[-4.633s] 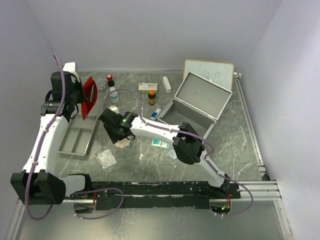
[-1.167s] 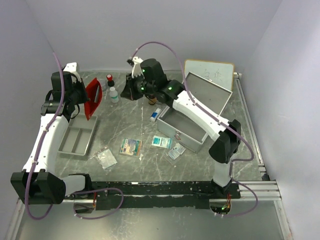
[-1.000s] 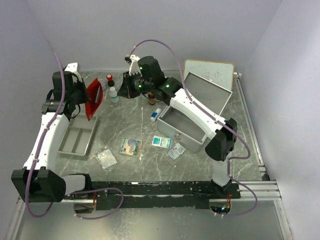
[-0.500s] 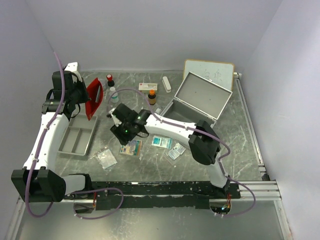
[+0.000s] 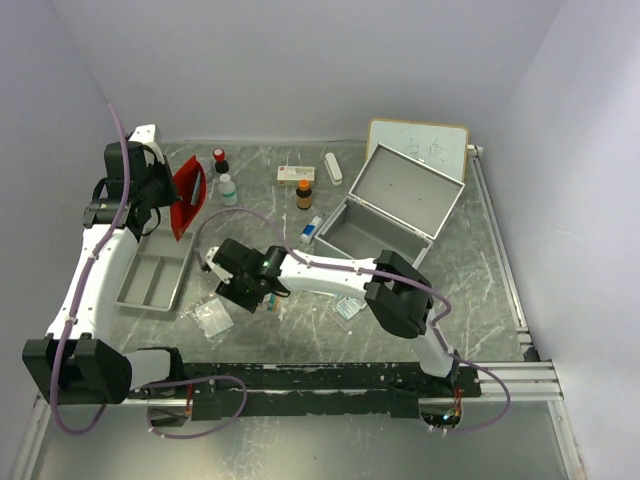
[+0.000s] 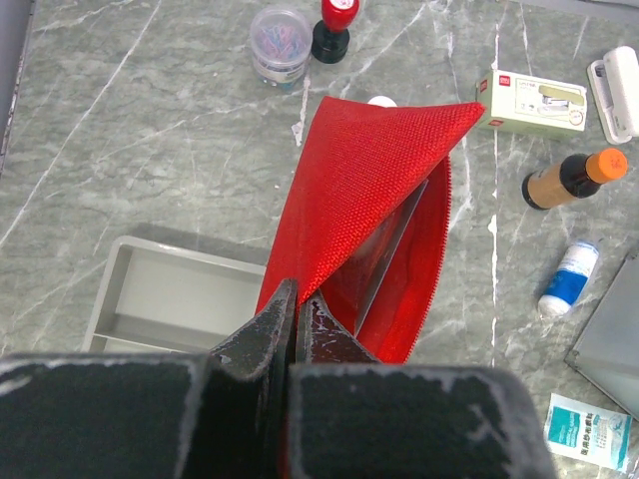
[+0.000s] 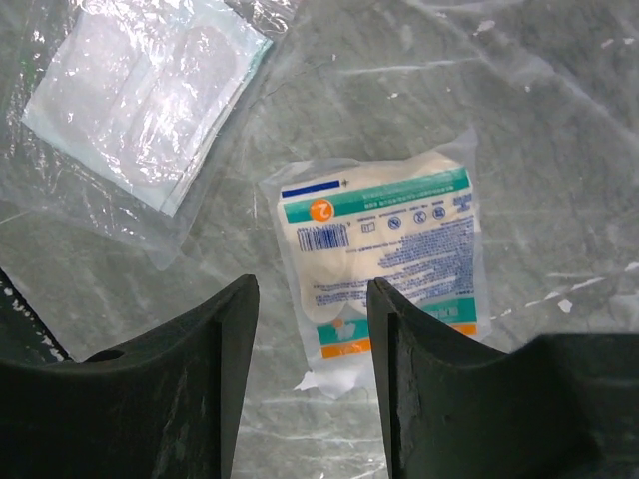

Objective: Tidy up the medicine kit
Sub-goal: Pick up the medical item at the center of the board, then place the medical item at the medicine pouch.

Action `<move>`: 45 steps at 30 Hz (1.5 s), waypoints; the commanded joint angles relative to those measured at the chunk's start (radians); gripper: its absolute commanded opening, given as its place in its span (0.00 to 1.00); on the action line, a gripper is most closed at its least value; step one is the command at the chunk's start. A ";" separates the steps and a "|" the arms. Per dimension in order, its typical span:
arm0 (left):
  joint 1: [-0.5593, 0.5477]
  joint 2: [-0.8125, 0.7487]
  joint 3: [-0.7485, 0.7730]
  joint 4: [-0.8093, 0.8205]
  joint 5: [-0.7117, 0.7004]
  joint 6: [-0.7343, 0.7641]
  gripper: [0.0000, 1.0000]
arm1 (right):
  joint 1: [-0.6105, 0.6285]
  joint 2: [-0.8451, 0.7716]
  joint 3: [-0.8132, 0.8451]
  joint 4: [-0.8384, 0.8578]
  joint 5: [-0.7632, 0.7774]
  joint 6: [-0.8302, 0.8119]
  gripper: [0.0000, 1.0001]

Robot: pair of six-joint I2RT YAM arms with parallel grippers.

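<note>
The medicine kit (image 5: 372,230), a silver case, stands at the right of the table with its lid (image 5: 414,188) hinged open; nothing shows inside it. My left gripper (image 6: 298,297) is shut on the edge of a red pouch (image 6: 369,200), holding it up with its mouth gaping over the grey tray (image 6: 165,299). Low over the table's front middle, my right gripper (image 7: 312,294) hangs open. A teal and orange printed packet (image 7: 389,254) lies flat beneath its jaws, not gripped.
A clear bag of white pads (image 7: 150,100) lies left of the packet. Behind the pouch stand a clip jar (image 6: 281,30), a red-capped stamp (image 6: 337,15), a white box (image 6: 529,102), a brown bottle (image 6: 569,178) and a blue-white bottle (image 6: 567,277). A whiteboard (image 5: 418,143) leans at the back right.
My right arm swung from the back by the bottles down to the front middle of the table, and its jaws opened. The left arm and the pouch have not moved.
</note>
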 commanded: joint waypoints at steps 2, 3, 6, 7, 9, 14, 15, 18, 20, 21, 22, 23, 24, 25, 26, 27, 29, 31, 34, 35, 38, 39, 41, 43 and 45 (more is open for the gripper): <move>0.005 -0.014 0.016 0.016 0.016 0.007 0.07 | 0.004 0.042 -0.015 0.041 0.017 -0.050 0.48; 0.005 -0.014 0.016 0.017 0.015 0.007 0.07 | 0.003 0.048 -0.019 0.045 0.012 -0.052 0.48; 0.005 -0.016 0.015 0.018 0.015 0.007 0.07 | 0.003 0.066 -0.043 0.069 -0.002 -0.072 0.47; 0.005 -0.016 0.014 0.018 0.017 0.006 0.07 | 0.003 0.073 -0.049 0.077 -0.003 -0.077 0.47; 0.005 -0.017 0.012 0.017 0.018 0.005 0.07 | -0.001 0.090 -0.054 0.087 -0.007 -0.086 0.46; 0.005 -0.019 0.014 0.009 0.012 0.012 0.07 | -0.003 0.122 -0.045 0.078 -0.041 -0.087 0.40; 0.005 -0.018 0.014 0.008 0.011 0.014 0.07 | -0.003 0.124 -0.047 0.075 -0.049 -0.087 0.37; 0.005 -0.018 0.012 0.007 0.012 0.015 0.07 | -0.002 0.126 -0.060 0.061 -0.064 -0.090 0.13; 0.005 -0.018 0.011 0.008 0.012 0.012 0.07 | -0.003 0.125 -0.069 0.047 -0.064 -0.088 0.00; 0.004 -0.017 0.010 0.010 0.013 0.010 0.07 | -0.004 0.121 -0.074 0.034 -0.062 -0.086 0.00; 0.005 -0.017 0.009 0.010 0.013 0.010 0.07 | -0.007 0.110 -0.079 0.029 -0.064 -0.080 0.00; 0.005 -0.017 0.011 0.010 0.013 0.011 0.07 | -0.012 0.093 -0.081 0.025 -0.076 -0.065 0.00; 0.005 -0.017 0.012 0.010 0.012 0.013 0.07 | -0.024 0.068 -0.077 0.020 -0.093 -0.045 0.00; 0.005 -0.017 0.012 0.010 0.010 0.015 0.07 | -0.037 0.038 -0.066 0.011 -0.114 -0.017 0.00; 0.005 -0.016 0.014 0.008 0.008 0.018 0.07 | -0.056 0.005 -0.043 -0.003 -0.134 0.012 0.00; 0.005 -0.017 0.014 0.008 0.006 0.019 0.07 | -0.076 -0.029 -0.006 -0.018 -0.162 0.048 0.00; 0.005 -0.015 0.013 0.010 0.011 0.018 0.07 | -0.135 -0.095 0.092 -0.027 -0.223 0.143 0.00; 0.005 -0.013 0.011 0.019 0.024 0.014 0.07 | -0.198 -0.137 0.176 -0.014 -0.285 0.240 0.00; 0.005 -0.005 0.008 0.047 0.064 0.010 0.07 | -0.279 -0.170 0.266 0.068 -0.360 0.371 0.00; 0.005 0.000 0.010 0.055 0.086 0.008 0.07 | -0.299 -0.172 0.285 0.108 -0.383 0.414 0.00; 0.003 0.036 0.036 0.061 0.178 0.004 0.07 | -0.336 -0.160 0.325 0.248 -0.435 0.533 0.00; 0.001 0.051 0.047 0.060 0.198 0.002 0.07 | -0.344 -0.156 0.327 0.306 -0.450 0.572 0.00; -0.007 0.072 0.068 0.061 0.215 -0.001 0.07 | -0.357 -0.143 0.320 0.425 -0.477 0.675 0.00; -0.017 0.080 0.076 0.084 0.220 -0.011 0.07 | -0.361 -0.125 0.317 0.514 -0.492 0.738 0.00; -0.027 0.091 0.088 0.101 0.233 -0.023 0.07 | -0.363 -0.114 0.301 0.602 -0.507 0.804 0.00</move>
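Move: The medical item at the board's centre lies almost under the right hand, its middle some 3 cm ahead, 1 cm to the right and about 5 cm below. On that same table top, the clear bag of pads lies about 3 cm back and 11 cm to the left of the right hand, and the blue-white sachet roughly 6 cm ahead and 17 cm to its right. From the left hand, the medical item is some 17 cm back, 16 cm to the right and 25 cm below. The right hand sinks straight down about 4.5 cm onto the medical item, shuts its half-open fingers to pinch the packet nearer its back edge, then sweeps steeply up by some 37 cm and forward by about 13 cm, the wrist swinging roughly 60 degrees until the fingers point level to the left, bringing it towards the open red pouch. The left hand keeps its grip on the pouch and only at the end shifts about 3 cm to the right and slightly forward, bringing it nearer. ##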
